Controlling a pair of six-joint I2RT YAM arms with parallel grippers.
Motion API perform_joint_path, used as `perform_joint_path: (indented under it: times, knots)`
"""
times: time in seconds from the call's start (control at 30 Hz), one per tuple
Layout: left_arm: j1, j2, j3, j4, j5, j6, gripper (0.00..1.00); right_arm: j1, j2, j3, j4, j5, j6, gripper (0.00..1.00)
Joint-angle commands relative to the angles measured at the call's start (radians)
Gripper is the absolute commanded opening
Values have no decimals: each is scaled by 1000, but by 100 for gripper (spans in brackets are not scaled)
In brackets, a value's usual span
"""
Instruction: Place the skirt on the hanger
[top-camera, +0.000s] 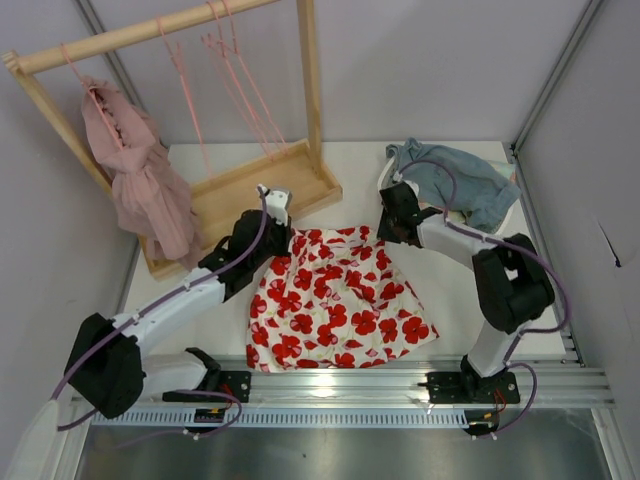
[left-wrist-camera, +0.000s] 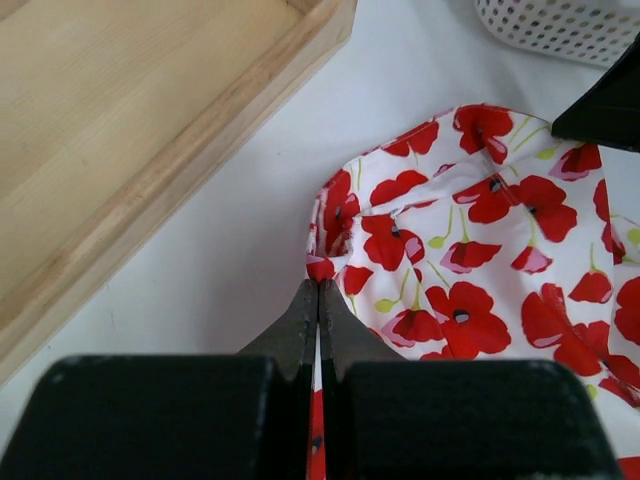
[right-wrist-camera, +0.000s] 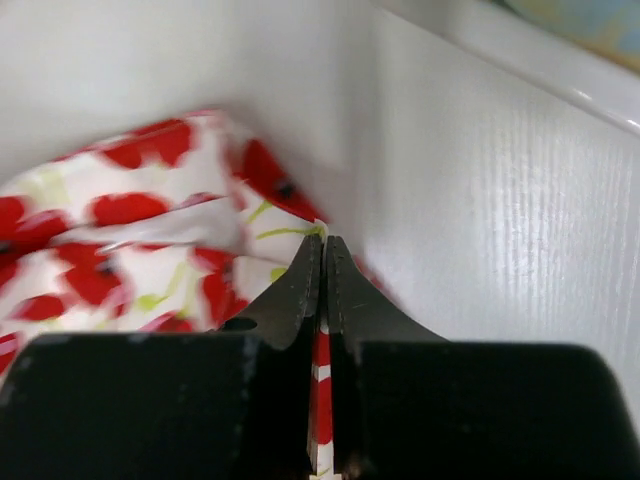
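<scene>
The skirt (top-camera: 340, 300), white with big red flowers, is spread between the two arms, its top left corner held up off the table. My left gripper (top-camera: 283, 238) is at its top left corner. In the left wrist view this gripper (left-wrist-camera: 318, 286) is shut, with a strip of the skirt (left-wrist-camera: 470, 250) pinched between its jaws. At the top right corner my right gripper (top-camera: 386, 232) is also shut. The right wrist view shows flowered cloth (right-wrist-camera: 130, 230) caught between that gripper's (right-wrist-camera: 324, 240) jaws. Thin pink hangers (top-camera: 235, 70) dangle empty from the rack's rail at the back left, away from both grippers.
The light wooden rack has a tray base (top-camera: 250, 185) just behind the left gripper. A dusty-pink ruffled garment (top-camera: 140, 180) hangs at the rack's left end. A blue-grey cloth (top-camera: 460, 180) lies in a white basket (left-wrist-camera: 560, 25) behind the right gripper. A metal rail (top-camera: 340, 385) runs along the near edge.
</scene>
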Motion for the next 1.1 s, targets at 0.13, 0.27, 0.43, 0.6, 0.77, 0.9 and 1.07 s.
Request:
perform_joint_path:
  times: [0.13,0.27,0.43,0.6,0.77,0.9,1.07]
  knots:
    - [6,-222,196,-94,42,112,0,24,-401,18,179,-177,-183,0]
    - [4,-363,267,-157,65,116,0,23,-590,2,156,-298,-217,0]
    - [4,-543,288,-247,104,112,0,23,-805,-77,16,-371,-175,0]
    - [4,-633,155,-336,101,21,0,24,-937,-266,-189,-326,-85,0]
    - [3,-721,-47,-326,194,-149,0,26,-1003,-477,-341,-328,67,18]
    - [-2,-735,-173,-284,281,-244,0,27,-1029,-512,-344,-349,113,45]
    - [-19,-644,-174,-303,289,-264,0,29,-995,-444,-347,-335,63,59]
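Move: The spread skirt, pinched by its far edge in both shut grippers, has its middle about 10 cm back and 10 cm right of the left hand, some 13 cm below; from the right hand it lies about 16 cm back, 10 cm left and 4 cm lower. The rack's wooden base is centred roughly 13 cm ahead and 10 cm left of the left hand, well below. The basket sits about 14 cm ahead and 14 cm right of the right hand, near its height. The skirt is whipped over by its held edge: both hands fling it steeply up, some 25-30 cm, while swinging back towards the bases, fingertips tipping up, then sweep down again, tips dropping back. The right hand ends about 20 cm back and opens, letting go of its corner; the left ends 13 cm back and keeps its pinch. ##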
